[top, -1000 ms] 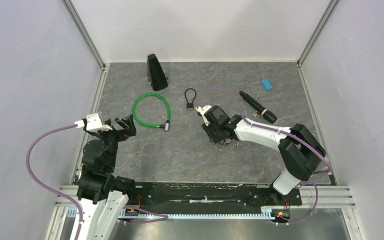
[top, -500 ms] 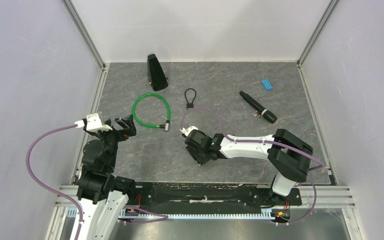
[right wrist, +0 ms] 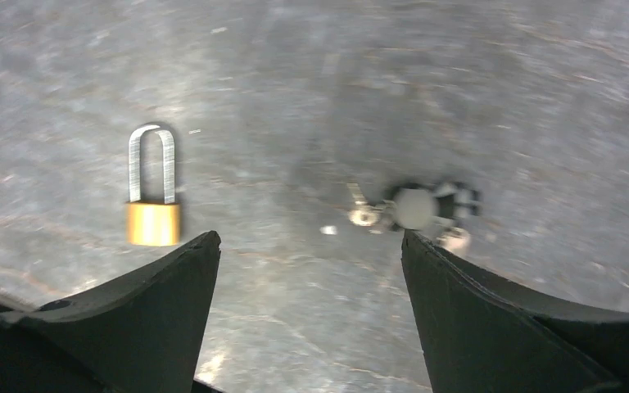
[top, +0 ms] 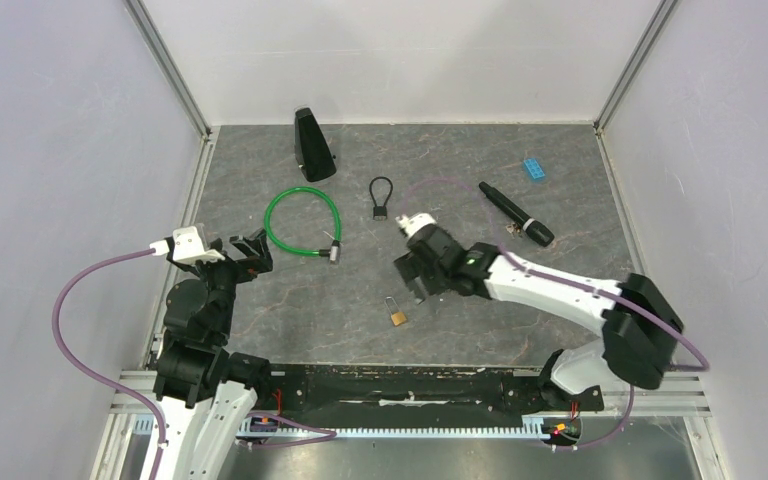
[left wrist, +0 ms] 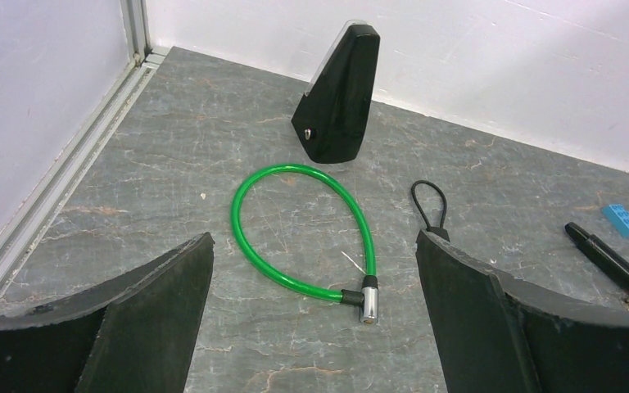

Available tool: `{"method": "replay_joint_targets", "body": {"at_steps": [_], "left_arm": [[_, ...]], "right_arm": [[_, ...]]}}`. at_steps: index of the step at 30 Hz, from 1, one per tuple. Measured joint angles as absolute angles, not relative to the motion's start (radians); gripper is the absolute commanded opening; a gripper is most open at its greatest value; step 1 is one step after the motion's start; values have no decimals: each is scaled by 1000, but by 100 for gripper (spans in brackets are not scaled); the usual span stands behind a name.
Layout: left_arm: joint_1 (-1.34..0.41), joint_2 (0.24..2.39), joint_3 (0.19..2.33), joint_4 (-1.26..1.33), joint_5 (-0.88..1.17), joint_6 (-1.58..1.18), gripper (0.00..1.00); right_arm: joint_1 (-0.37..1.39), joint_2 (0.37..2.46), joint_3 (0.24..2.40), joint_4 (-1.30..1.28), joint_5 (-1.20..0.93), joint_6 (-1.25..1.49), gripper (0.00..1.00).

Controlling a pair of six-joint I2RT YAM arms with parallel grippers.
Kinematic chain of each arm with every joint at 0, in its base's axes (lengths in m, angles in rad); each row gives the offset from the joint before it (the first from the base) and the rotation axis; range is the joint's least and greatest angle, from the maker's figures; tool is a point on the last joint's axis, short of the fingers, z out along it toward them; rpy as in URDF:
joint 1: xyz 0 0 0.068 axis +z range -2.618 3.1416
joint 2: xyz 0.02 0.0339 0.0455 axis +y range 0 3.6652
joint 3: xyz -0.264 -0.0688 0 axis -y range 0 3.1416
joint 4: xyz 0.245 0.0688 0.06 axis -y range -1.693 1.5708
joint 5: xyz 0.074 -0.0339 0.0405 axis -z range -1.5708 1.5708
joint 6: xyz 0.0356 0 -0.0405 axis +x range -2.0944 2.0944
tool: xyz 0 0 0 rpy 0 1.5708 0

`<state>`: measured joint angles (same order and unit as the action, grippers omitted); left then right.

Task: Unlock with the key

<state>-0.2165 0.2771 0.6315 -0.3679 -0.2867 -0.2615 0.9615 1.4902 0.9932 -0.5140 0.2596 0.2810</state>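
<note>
A small brass padlock [top: 397, 314] with a steel shackle lies flat on the grey table, seen also in the right wrist view as the padlock [right wrist: 153, 210]. A bunch of keys [right wrist: 414, 208] on a ring lies to its right; in the top view my right arm hides it. My right gripper [top: 413, 283] [right wrist: 311, 239] hovers just above both, open, with only bare table between its fingers. My left gripper [top: 246, 250] [left wrist: 313, 241] stays at the left side, wide open and holding nothing.
A green cable lock [top: 305, 225] [left wrist: 303, 229] lies in front of the left gripper. Behind it stands a black wedge-shaped object [top: 312, 146]. A small black loop lock [top: 380, 197], a black microphone [top: 516, 214] and a blue brick [top: 533, 168] lie at the back.
My right gripper swung toward the near left, opened and let the padlock drop onto the table, then drew back up and to the right. The left arm stayed still.
</note>
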Motion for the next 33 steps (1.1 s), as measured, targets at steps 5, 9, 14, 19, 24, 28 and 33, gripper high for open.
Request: {"method": "replay_joint_targets", "body": {"at_steps": [5, 9, 14, 19, 24, 28, 33], "left_arm": [[-216, 285, 632, -368, -286, -262, 98], [-216, 297, 632, -368, -286, -262, 98], [-216, 306, 632, -368, -286, -262, 98], [-216, 313, 632, -368, -286, -262, 98], [-216, 315, 632, -368, -285, -262, 97], [-216, 317, 632, -369, -284, -262, 97], [-216, 320, 632, -369, -284, -262, 97]], "right_arm": [[809, 1369, 895, -517, 258, 242, 80], [776, 1351, 806, -514, 208, 227, 76], [769, 1355, 729, -495, 145, 225, 71], [764, 1386, 715, -439, 82, 228, 62], [763, 1448, 717, -362, 25, 231, 58], [763, 1522, 770, -311, -4, 225, 59], [762, 1584, 841, -284, -5, 202, 61]]}}
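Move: The keys lie on the table about 7 cm to the right hand's right, roughly 1 cm farther out and some 8 cm below the open fingers. The brass padlock lies about 5 cm back and 4 cm to the left of the hand; the small black cable lock is around 18 cm ahead and 5 cm to its left. From the left hand the keys are some 29 cm to the right, level ahead, and 28 cm down. Swing the right gripper about 8 cm to the right, away from the padlock and over the keys, sinking and easing back a little as it goes. Once low over the table, sweep back left some 6 cm and forward about 3 cm, tipping the fingers roughly 10 degrees steeper and narrowing their gap by nearly a third without gripping anything. ##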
